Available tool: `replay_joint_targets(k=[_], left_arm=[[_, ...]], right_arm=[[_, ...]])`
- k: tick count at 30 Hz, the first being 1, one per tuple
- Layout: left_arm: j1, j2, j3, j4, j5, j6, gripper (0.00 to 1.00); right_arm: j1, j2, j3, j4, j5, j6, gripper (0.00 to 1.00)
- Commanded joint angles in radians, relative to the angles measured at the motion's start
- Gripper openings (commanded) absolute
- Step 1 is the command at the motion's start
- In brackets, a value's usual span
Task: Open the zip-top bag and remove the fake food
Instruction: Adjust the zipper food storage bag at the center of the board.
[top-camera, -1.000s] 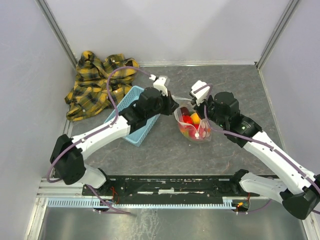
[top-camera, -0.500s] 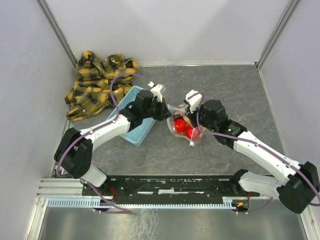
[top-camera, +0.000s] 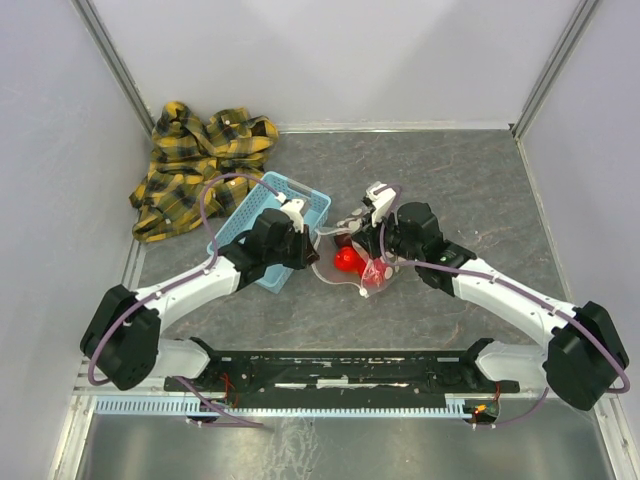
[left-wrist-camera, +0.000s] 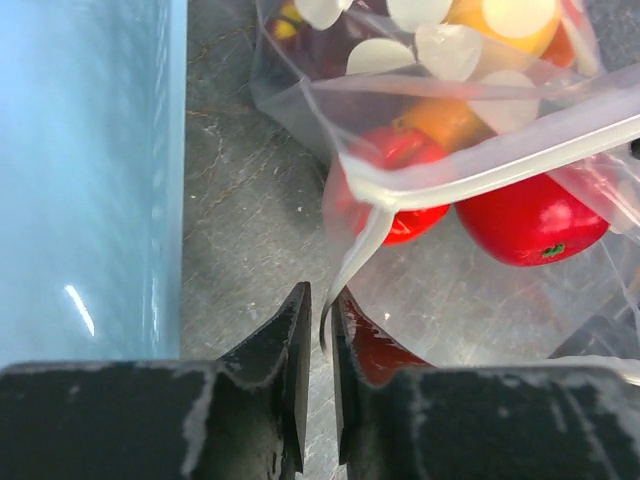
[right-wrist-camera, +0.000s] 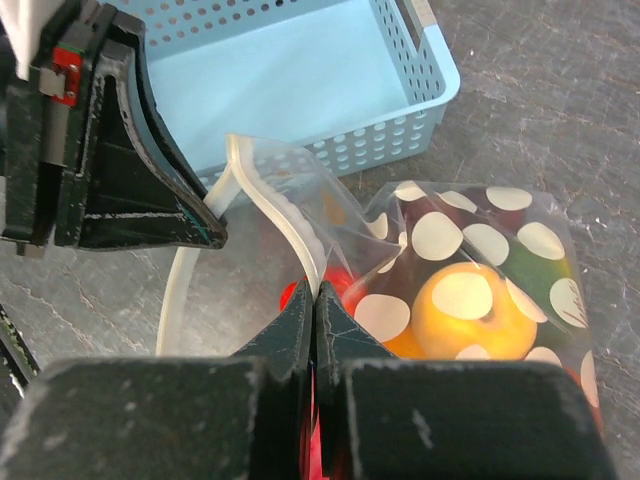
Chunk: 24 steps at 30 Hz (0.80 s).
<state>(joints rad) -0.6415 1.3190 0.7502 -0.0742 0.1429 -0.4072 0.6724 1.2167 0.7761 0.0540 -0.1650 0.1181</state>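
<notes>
The zip-top bag (top-camera: 352, 268), clear with white dots, lies on the table between both arms with its mouth pulled apart. The fake food sits inside: red fruits (left-wrist-camera: 522, 217) and an orange one (right-wrist-camera: 470, 310). My right gripper (right-wrist-camera: 315, 290) is shut on one white zip strip (right-wrist-camera: 275, 215). My left gripper (left-wrist-camera: 318, 296) has its jaws a narrow slit apart. The other zip strip (left-wrist-camera: 352, 262) hangs between them against the right finger, with a gap on its left side. From above, the left gripper (top-camera: 306, 243) sits at the bag's left edge and the right gripper (top-camera: 372, 243) at its top.
The light blue slotted basket (top-camera: 303, 199) stands right behind the left gripper, its wall (left-wrist-camera: 80, 180) filling the left of that wrist view. A yellow plaid shirt (top-camera: 195, 165) lies crumpled at the back left by the wall.
Both arms have moved left and toward the near edge, bringing the bag down with its mouth spread. The left jaws have parted slightly; the right jaws stay shut.
</notes>
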Motion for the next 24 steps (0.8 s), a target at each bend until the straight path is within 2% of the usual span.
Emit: replay_joint_targets(k=[1, 4, 10, 13, 17, 21, 24], left_arm=[[0.003, -0.043, -0.002, 0.024, -0.058, 0.0, 0.23], [0.003, -0.098, -0.017, 0.034, -0.076, 0.005, 0.29], [0.004, -0.265, -0.084, 0.055, -0.08, 0.006, 0.49], [0.003, -0.358, -0.125, 0.094, -0.025, -0.012, 0.59], [0.002, -0.436, -0.226, 0.331, 0.11, -0.14, 0.73], [0.003, -0.382, -0.301, 0.611, 0.182, -0.384, 0.73], [0.002, -0.31, -0.286, 0.661, 0.185, -0.464, 0.73]], right_arm=[[-0.002, -0.012, -0.019, 0.146, -0.039, 0.062, 0.02], [-0.002, -0.024, -0.038, 0.161, -0.032, 0.07, 0.01], [-0.001, -0.011, -0.035, 0.139, -0.044, 0.088, 0.02], [-0.001, -0.019, -0.044, 0.139, -0.046, 0.088, 0.02], [-0.002, -0.03, -0.056, 0.144, -0.043, 0.09, 0.02], [-0.001, -0.029, -0.064, 0.148, -0.043, 0.095, 0.02], [-0.001, -0.026, -0.07, 0.153, -0.044, 0.102, 0.02]])
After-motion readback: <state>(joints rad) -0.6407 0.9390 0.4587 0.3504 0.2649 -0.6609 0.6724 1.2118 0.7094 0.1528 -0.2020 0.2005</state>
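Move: The left hand has the zip-top bag's left rim between its barely parted fingers; the bag's middle lies about 9 cm to its right, 2 cm farther out and 3 cm lower. Inside, the red pepper is some 7 cm to this hand's right, level with it, and the tomato about 13 cm right and 2 cm back. The blue basket's middle lies some 9 cm left and 6 cm ahead. From the right hand, pinching the upper rim, the bag's middle is roughly 7 cm below, 2 cm back and 1 cm left. The left hand spreads its fingers wide and frees the bag's left rim, then climbs about 9 cm and draws back some 4 cm, easing a little left before coming right again, while its wrist tilts some 30 degrees so that the fingers swing up from slanting down to nearly level, pointing across to the right. The right hand stays almost in place with its fingers shut on the upper rim, holding the bag while the other side is released. ##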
